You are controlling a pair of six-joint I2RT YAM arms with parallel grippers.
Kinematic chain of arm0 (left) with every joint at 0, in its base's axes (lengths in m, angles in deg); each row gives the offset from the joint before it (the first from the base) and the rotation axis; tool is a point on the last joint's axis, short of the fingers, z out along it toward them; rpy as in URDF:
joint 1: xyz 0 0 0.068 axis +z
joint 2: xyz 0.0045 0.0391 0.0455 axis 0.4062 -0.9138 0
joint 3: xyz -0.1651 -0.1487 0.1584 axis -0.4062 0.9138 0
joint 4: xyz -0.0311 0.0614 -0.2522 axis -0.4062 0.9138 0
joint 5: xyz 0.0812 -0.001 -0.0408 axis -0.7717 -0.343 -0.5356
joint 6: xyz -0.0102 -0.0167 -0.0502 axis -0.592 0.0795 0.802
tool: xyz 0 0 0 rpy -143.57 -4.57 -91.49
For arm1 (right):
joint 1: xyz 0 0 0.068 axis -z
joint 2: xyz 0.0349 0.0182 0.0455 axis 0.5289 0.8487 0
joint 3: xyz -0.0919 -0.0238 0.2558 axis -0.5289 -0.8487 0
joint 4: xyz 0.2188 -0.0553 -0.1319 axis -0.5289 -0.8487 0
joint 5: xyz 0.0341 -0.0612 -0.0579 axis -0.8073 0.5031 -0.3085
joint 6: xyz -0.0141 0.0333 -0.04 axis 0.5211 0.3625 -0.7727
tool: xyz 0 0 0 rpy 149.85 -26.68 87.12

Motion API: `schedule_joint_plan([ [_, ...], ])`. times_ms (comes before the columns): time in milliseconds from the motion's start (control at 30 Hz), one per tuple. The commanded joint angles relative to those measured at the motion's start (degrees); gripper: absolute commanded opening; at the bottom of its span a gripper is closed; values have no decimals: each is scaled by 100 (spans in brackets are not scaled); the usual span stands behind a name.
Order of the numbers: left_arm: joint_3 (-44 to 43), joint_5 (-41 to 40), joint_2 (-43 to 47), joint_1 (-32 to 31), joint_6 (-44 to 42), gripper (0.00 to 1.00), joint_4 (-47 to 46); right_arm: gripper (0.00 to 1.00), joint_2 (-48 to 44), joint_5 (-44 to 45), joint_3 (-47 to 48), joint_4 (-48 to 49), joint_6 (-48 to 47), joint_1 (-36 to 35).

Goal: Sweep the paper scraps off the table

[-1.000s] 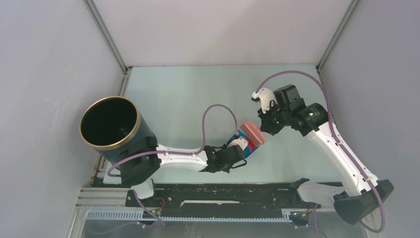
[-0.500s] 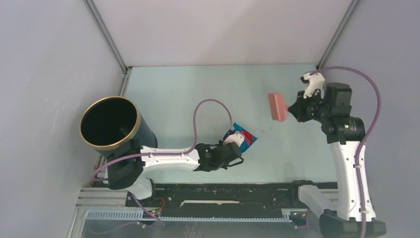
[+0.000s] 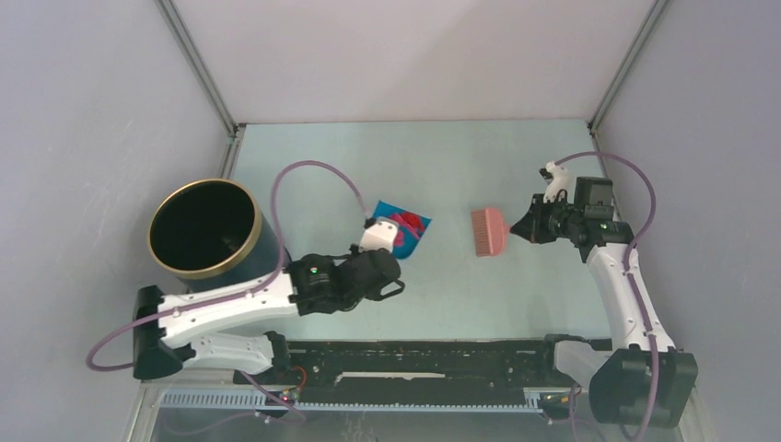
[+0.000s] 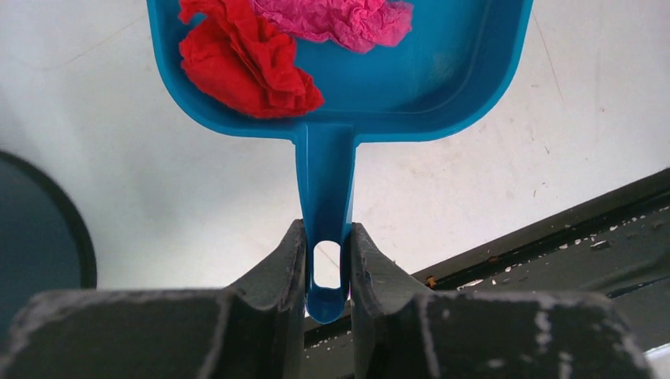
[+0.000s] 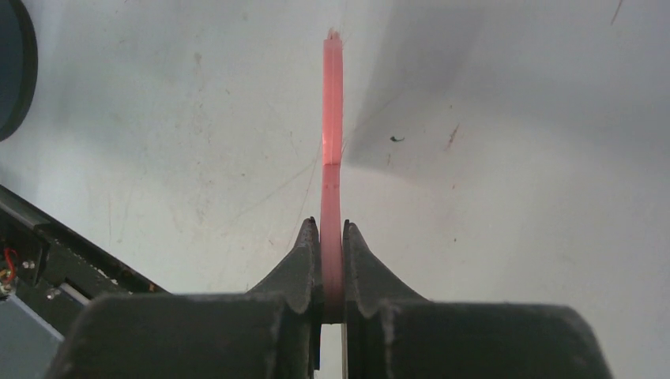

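Note:
My left gripper (image 4: 327, 237) is shut on the handle of the blue dustpan (image 4: 411, 71), which hangs above the table (image 3: 460, 276) near its middle. In the pan lie the paper scraps: a red one (image 4: 249, 67) and a magenta-pink one (image 4: 340, 20). From above, the dustpan (image 3: 389, 210) shows the scraps (image 3: 408, 222) inside it, with the left gripper (image 3: 379, 241) at its near end. Further right, my right gripper (image 5: 331, 233) is shut on the thin handle of the pink brush (image 5: 333, 103). The brush (image 3: 488, 230) is held over the table's right half by the right gripper (image 3: 523, 226).
A black bin with a gold rim (image 3: 204, 228) stands at the table's left side, close beside the left arm. A black rail (image 3: 433, 354) runs along the front edge. Grey-white walls close in the back and both sides.
The left arm has carried the dustpan with the scraps up and leftward, toward the bin. The right arm has pulled the brush away from the pan, to the right side.

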State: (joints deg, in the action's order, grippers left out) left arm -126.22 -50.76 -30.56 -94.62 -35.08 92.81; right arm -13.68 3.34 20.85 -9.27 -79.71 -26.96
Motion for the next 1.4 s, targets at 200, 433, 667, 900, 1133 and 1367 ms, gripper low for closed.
schedule_joint_plan([
  [200,-764,-1021,1152,469,1131,0,1509,0,106,507,55,799,-276,-681],
  [433,-935,-1421,1878,671,1815,0,1759,0,-125,1457,52,919,-427,-1637],
  [667,-929,-1696,2692,798,2417,0,1859,0,-73,1363,55,820,-563,-1726],
  [900,-522,-2096,3699,799,3124,0,1783,0,-39,1715,52,824,-607,-1829],
  [1133,-354,-2507,4183,799,4126,0,2063,0,-3,1724,56,772,-630,-1841],
  [1367,302,-2750,5245,799,5083,0,1688,0,12,1739,57,737,-657,-1842],
])
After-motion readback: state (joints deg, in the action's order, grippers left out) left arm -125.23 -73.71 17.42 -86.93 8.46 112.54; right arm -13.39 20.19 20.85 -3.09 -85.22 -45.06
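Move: The mouth of the bin lies about 32 cm to the left of the left gripper, some 4 cm farther out, with its rim roughly 9 cm above the fingers. The pan of the held dustpan, carrying the red and pink scraps, sits about 8 cm ahead of those fingers, 4 cm to their right and 5 cm below. From the right gripper, still gripping the pink brush, the bin mouth is around 60 cm left, 4 cm back and 9 cm higher. Bring the left gripper about 20 cm left and some 13 cm up, keeping hold of the dustpan handle, so the pan swings counter-clockwise over the bin mouth. Turn the wrist progressively on the way until the pan's left side is tipped steeply down, roughly 55 degrees. Shift the right gripper with its brush about 4 cm left, then let it hover. ##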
